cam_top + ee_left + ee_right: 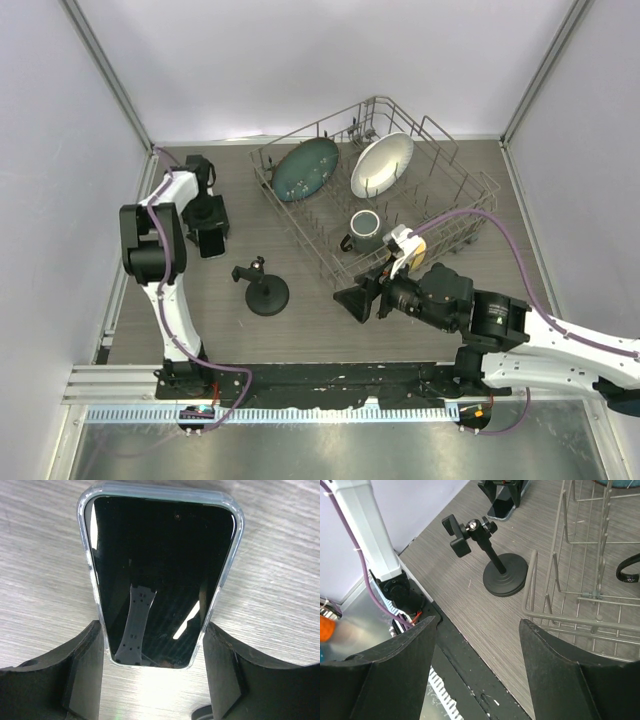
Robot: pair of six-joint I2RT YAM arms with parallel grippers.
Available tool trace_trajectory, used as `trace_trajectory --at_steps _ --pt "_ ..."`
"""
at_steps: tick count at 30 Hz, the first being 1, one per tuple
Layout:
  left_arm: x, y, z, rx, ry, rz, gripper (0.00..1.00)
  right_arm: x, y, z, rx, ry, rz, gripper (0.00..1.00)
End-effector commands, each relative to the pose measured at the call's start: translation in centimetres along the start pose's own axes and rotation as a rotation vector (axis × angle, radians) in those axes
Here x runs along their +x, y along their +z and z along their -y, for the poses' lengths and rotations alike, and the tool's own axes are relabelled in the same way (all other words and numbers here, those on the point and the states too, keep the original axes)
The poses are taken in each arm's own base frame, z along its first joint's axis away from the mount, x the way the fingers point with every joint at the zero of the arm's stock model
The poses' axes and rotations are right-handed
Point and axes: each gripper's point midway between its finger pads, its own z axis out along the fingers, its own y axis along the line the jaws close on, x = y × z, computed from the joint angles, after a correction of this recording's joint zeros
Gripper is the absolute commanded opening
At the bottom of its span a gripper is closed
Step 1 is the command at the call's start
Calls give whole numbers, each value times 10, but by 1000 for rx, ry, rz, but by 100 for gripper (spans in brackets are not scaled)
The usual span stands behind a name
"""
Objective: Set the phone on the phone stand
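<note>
The phone (160, 570), black with a clear case, lies flat on the wooden table at the far left (212, 244). My left gripper (155, 630) straddles its near end, and both fingers press against its long edges. The phone stand (266, 290) is black, with a round disc base and an angled arm with a cradle, and stands empty mid-table. In the right wrist view the phone stand (500, 565) shows ahead, with the phone (502, 511) far behind it. My right gripper (358, 300) hovers to the stand's right, near the table's front edge, open and holding nothing (477, 625).
A wire dish rack (470, 195) fills the back right, holding a dark green plate (305, 168), a white plate (382, 163) and a grey mug (364, 230). Its near corner (535, 580) is close to the stand. Walls enclose the table on three sides.
</note>
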Motion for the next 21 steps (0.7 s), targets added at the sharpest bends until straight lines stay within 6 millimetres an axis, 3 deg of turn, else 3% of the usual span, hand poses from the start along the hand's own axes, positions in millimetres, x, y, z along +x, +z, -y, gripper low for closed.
trace_trajectory --at_steps 1,11,16,21 --pt "-13 -31 -11 -15 -61 109 0 -22 -2 -11 -26 11 55 72" --pt "-20 -86 -13 24 -149 271 0 -16 6 -10 -15 5 38 72" --pt "-19 -127 -16 67 -171 379 0 -13 13 -10 -8 1 30 72" --pt "-14 -169 -4 199 -180 495 0 -11 23 -14 -16 11 26 72"
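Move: The phone is already pinched across its width in the left hand, low at the table. Its goal, the phone stand, stands about 17 cm back and 18 cm to the right of that hand, its middle some 7 cm higher. The dish rack's middle lies roughly 10 cm ahead and 48 cm right; its green plate is about 18 cm ahead and 28 cm right. From the right hand the stand is some 10 cm ahead, 21 cm left and 20 cm below. The phone, still held by its side edges between the left fingers, is drawn back a centimetre or so and then carried almost straight up, gathering speed, some 12 cm in all. The wrist swings the fingertips forward by about 20 degrees with a slight counter-clockwise turn, grip unchanged. The empty right hand sinks about 2 cm and drifts a little left. ##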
